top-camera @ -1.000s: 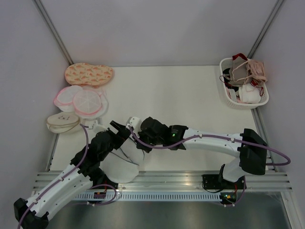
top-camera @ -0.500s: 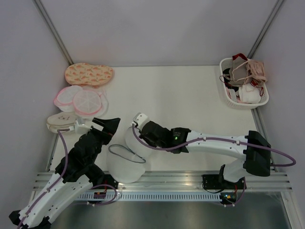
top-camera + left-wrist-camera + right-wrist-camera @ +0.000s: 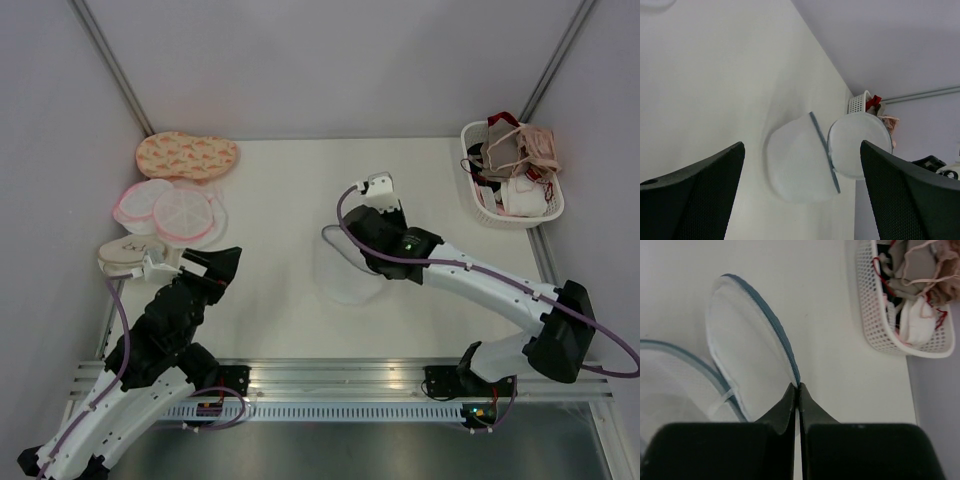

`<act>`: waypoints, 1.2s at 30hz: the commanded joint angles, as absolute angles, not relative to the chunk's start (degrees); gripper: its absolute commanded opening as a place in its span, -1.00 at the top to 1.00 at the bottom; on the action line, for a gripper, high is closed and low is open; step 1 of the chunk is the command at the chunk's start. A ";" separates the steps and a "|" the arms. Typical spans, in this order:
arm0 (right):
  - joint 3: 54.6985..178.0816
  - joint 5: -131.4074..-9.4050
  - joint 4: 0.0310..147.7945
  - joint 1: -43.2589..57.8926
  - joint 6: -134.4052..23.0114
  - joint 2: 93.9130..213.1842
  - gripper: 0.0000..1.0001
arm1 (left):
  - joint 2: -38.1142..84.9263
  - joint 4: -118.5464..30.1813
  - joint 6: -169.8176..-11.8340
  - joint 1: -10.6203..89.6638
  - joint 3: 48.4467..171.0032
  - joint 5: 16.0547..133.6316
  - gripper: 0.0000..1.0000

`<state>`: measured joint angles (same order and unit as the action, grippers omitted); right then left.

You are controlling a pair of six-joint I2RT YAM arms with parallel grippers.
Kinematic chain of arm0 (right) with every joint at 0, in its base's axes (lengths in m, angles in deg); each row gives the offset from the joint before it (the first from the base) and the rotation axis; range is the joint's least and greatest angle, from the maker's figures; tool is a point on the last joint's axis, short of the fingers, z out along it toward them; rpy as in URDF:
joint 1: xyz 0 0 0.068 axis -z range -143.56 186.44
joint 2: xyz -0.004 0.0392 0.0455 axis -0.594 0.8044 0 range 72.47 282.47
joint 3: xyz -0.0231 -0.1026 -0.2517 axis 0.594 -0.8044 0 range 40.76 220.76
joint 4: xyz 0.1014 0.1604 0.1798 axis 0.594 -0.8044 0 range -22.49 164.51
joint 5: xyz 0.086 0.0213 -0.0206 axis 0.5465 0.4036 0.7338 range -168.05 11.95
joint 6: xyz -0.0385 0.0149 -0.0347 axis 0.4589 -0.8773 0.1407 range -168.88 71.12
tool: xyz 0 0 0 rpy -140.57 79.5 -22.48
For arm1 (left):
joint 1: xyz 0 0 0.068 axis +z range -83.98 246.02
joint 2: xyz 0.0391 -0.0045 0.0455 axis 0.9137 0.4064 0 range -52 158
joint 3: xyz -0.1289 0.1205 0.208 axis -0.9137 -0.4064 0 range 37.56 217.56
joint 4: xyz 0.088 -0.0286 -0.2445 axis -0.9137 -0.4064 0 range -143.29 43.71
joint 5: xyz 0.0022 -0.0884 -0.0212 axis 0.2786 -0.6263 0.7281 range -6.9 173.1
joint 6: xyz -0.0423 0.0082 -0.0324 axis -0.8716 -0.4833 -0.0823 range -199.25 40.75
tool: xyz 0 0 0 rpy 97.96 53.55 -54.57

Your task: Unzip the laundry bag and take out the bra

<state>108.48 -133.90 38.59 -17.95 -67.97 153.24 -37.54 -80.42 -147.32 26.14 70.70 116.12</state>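
Note:
The laundry bag (image 3: 347, 272) (image 3: 799, 165) (image 3: 747, 347), white mesh with a blue-grey zipper rim, hangs open in two halves over the middle of the table. My right gripper (image 3: 396, 222) (image 3: 799, 386) is shut on its zipper rim. Nothing shows inside the visible halves. My left gripper (image 3: 206, 262) (image 3: 801, 145) stands open and empty to the left, well apart from the bag. A pale pink bra (image 3: 540, 146) (image 3: 940, 262) with thin straps lies on top in the white basket (image 3: 520, 222) (image 3: 875, 315) at the back right.
An orange patterned oval case (image 3: 187, 155), pink-rimmed round mesh cases (image 3: 175, 212) and a beige case (image 3: 130, 256) lie along the left wall. The basket also holds a taupe bra and a white garment. Walls close in left, right and behind.
My right gripper has carried the bag from the near-left edge up and right to mid-table. The left arm has drawn back to the left, away from the bag.

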 commanded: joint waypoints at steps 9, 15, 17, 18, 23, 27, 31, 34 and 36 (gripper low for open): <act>111.50 -131.74 44.10 -19.89 -54.16 163.85 0.99 | -37.50 -81.00 -145.69 26.29 71.39 116.24 -0.99; 116.07 -133.06 46.91 -22.79 -53.10 177.66 0.99 | -39.08 -81.79 -146.13 26.29 70.43 115.19 -0.99; 117.65 -133.24 48.66 -23.06 -52.23 180.99 0.99 | -39.52 -82.14 -146.22 26.29 70.25 115.01 -0.99; 119.23 -133.50 48.76 -23.06 -52.14 181.97 0.92 | -40.13 -82.58 -146.22 26.29 70.16 114.92 -0.99; 120.12 -133.42 49.28 -23.93 -52.57 182.08 -0.96 | -41.71 -83.46 -146.48 26.29 69.81 114.57 -0.99; 116.96 -128.33 52.09 -25.34 -53.45 174.00 -0.96 | -42.24 -83.55 -146.66 26.29 69.20 114.31 -0.99; 112.92 -118.78 53.24 -25.96 -57.66 160.93 -0.96 | -42.16 -82.42 -145.26 26.29 69.11 112.64 -0.99; 108.27 -112.61 55.43 -26.05 -62.66 151.35 -0.96 | -41.81 -79.70 -142.45 26.29 68.41 109.39 -0.99; 105.37 -111.10 55.09 -26.05 -64.52 146.93 -0.95 | -41.11 -76.80 -138.60 26.29 67.44 105.36 -0.99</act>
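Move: The unzipped, emptied laundry bag still hangs by its zipper edge from the right hand's shut fingers, its middle about 9 cm back, 9 cm left and 10 cm below. The clear table spot for it lies some 6 cm left, 1 cm ahead and 19 cm below that hand; the white basket stands about 29 cm right, 11 cm ahead and 15 cm below. From the left hand, this spot is roughly 29 cm right, 8 cm ahead and 22 cm down. The laundry bag, pinched by its edge, is first carried slightly up and to the right, then swept down about 14 cm and left some 11 cm towards the clear table, the right hand rolling its left side down. There the fingers open wide and let go; the hand rises about 14 cm, rolling back, and draws back some 5 cm, off the bag. ##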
